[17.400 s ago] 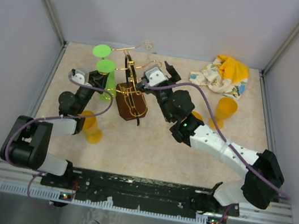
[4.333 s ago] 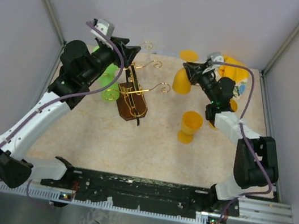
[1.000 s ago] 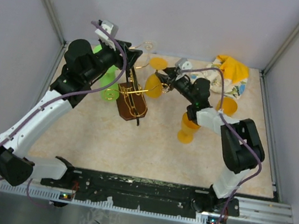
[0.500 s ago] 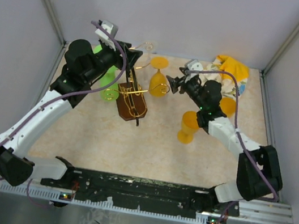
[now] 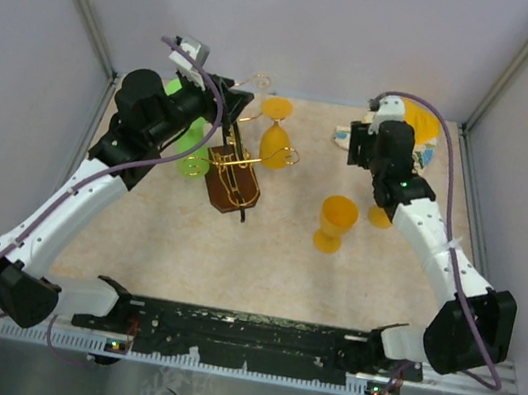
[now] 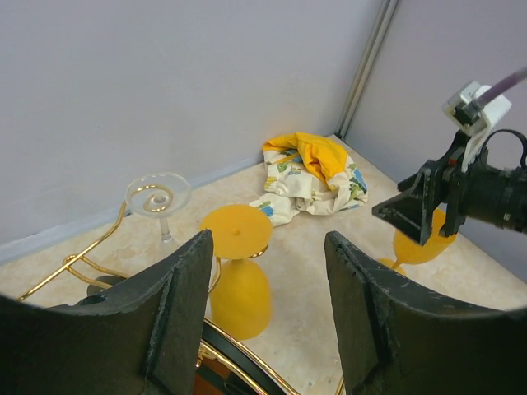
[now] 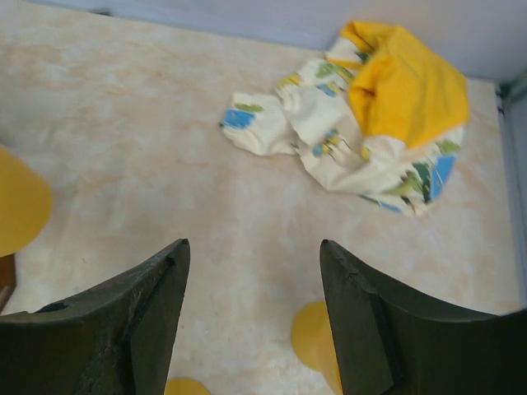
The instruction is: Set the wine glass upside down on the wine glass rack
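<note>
An orange wine glass (image 5: 275, 142) hangs upside down from a gold arm of the wine glass rack (image 5: 231, 180), its foot on top. In the left wrist view the same wine glass (image 6: 239, 288) hangs just beyond my fingers, over a gold wire of the rack (image 6: 247, 362). My left gripper (image 5: 225, 98) hovers above the rack, open and empty (image 6: 268, 243). My right gripper (image 5: 359, 145) is off to the right of the glass, apart from it. Its jaws are open with only bare table between them (image 7: 253, 247).
An orange goblet (image 5: 334, 221) stands upright mid-table and another (image 5: 380, 215) sits partly behind the right arm. Green goblets (image 5: 186, 149) hang on the left of the rack, and a clear glass (image 5: 260, 82) hangs at its back. A crumpled cloth (image 5: 418, 122) lies in the back right corner.
My right gripper opened, let go of the orange wine glass and drew back to the right. The glass stays hanging on the rack. The left arm moved up and sideways earlier.
</note>
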Controlling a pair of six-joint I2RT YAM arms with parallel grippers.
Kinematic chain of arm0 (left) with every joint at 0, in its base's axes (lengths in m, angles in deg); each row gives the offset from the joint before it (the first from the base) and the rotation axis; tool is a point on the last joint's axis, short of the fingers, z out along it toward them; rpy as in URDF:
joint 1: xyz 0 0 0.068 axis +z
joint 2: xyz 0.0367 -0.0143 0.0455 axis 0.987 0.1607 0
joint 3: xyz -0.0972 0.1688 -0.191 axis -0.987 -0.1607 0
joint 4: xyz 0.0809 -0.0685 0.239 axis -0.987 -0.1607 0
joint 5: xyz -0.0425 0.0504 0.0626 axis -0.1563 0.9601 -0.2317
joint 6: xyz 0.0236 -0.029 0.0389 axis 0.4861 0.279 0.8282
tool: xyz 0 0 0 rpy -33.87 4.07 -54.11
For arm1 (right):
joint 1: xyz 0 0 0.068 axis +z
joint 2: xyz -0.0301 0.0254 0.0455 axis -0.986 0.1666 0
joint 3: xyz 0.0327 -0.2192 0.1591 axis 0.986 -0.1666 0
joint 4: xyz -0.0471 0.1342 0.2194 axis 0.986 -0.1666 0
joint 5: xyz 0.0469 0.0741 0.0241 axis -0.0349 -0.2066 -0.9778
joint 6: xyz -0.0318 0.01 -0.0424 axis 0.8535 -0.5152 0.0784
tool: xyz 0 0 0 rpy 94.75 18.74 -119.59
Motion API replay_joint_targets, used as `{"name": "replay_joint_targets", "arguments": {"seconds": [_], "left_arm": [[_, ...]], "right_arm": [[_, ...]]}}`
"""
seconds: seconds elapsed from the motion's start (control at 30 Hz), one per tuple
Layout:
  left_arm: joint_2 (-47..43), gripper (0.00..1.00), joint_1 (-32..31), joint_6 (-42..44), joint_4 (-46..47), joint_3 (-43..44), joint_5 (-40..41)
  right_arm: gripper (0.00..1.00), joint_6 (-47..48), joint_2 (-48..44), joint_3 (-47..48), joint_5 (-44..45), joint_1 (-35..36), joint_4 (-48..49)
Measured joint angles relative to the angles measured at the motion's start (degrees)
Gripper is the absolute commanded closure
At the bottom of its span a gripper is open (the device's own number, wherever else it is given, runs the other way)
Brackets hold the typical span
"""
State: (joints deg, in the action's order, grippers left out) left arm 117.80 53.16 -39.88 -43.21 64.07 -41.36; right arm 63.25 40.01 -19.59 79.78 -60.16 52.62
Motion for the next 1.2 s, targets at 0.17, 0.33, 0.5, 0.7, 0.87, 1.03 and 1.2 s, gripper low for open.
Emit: {"name": "replay_joint_targets", "arguments": {"seconds": [0.17, 0.33, 0.5, 0.7, 0.87, 1.03, 1.2], "left_arm": [[0.00, 0.37, 0.00, -0.15, -1.09, 0.00, -0.50], [0.00, 0.37, 0.02, -0.57, -1.95, 0.00, -0.83], [0.00, 0.37, 0.07, -1.03, -2.34, 0.00, -0.94], [0.00, 0.37, 0.07, -1.05, -2.86, 0.00, -0.96], [0.00, 0.37, 0.07, -1.07, -3.19, 0.00, -0.85], [0.00, 0.36, 0.09, -1.33, -3.52, 0.00, -0.66], [0.28, 0.34, 0.11, -3.67, -5.14, 0.81, 0.39]], "right_arm": [[0.36, -5.35, -0.17, 4.22, 5.70, -4.11, -13.22], [0.42, -7.48, -0.17, 4.57, 8.63, -4.28, -22.51], [0.45, -8.94, -0.17, 3.91, 9.29, -4.26, -25.35], [0.56, -9.35, 0.04, -0.07, 9.88, -4.37, -24.79], [0.93, -8.81, 1.46, -1.77, 9.62, -4.96, -22.93], [1.00, -8.33, 2.01, -1.79, 9.40, -5.05, -22.21], [1.00, -7.10, 2.56, 1.38, 9.51, -5.05, -24.17]]}}
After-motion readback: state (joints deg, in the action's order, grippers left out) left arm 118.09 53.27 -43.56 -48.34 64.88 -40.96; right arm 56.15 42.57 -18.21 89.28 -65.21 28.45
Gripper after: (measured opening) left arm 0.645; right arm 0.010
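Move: The upright orange wine glass by the right wall stands about 4 cm back and 11 cm to the right of the right hand, its middle some 14 cm lower. The front orange glass is roughly 15 cm back and 2 cm to the left of the hand, at the same height; the towel lies about 21 cm ahead and 11 cm right, 19 cm below. From the left hand the target glass is about 42 cm right, 5 cm farther out and 31 cm down. Swing the open right gripper rightward to the orange glass, then sink about 9 cm while drawing back some 5 cm, tipping the fingers down over 20 degrees and turning them clockwise. Shut them on the left side of the rim, one finger inside and one outside, and start upward by a good centimetre. Let the empty left hand sink slightly over the rack. ##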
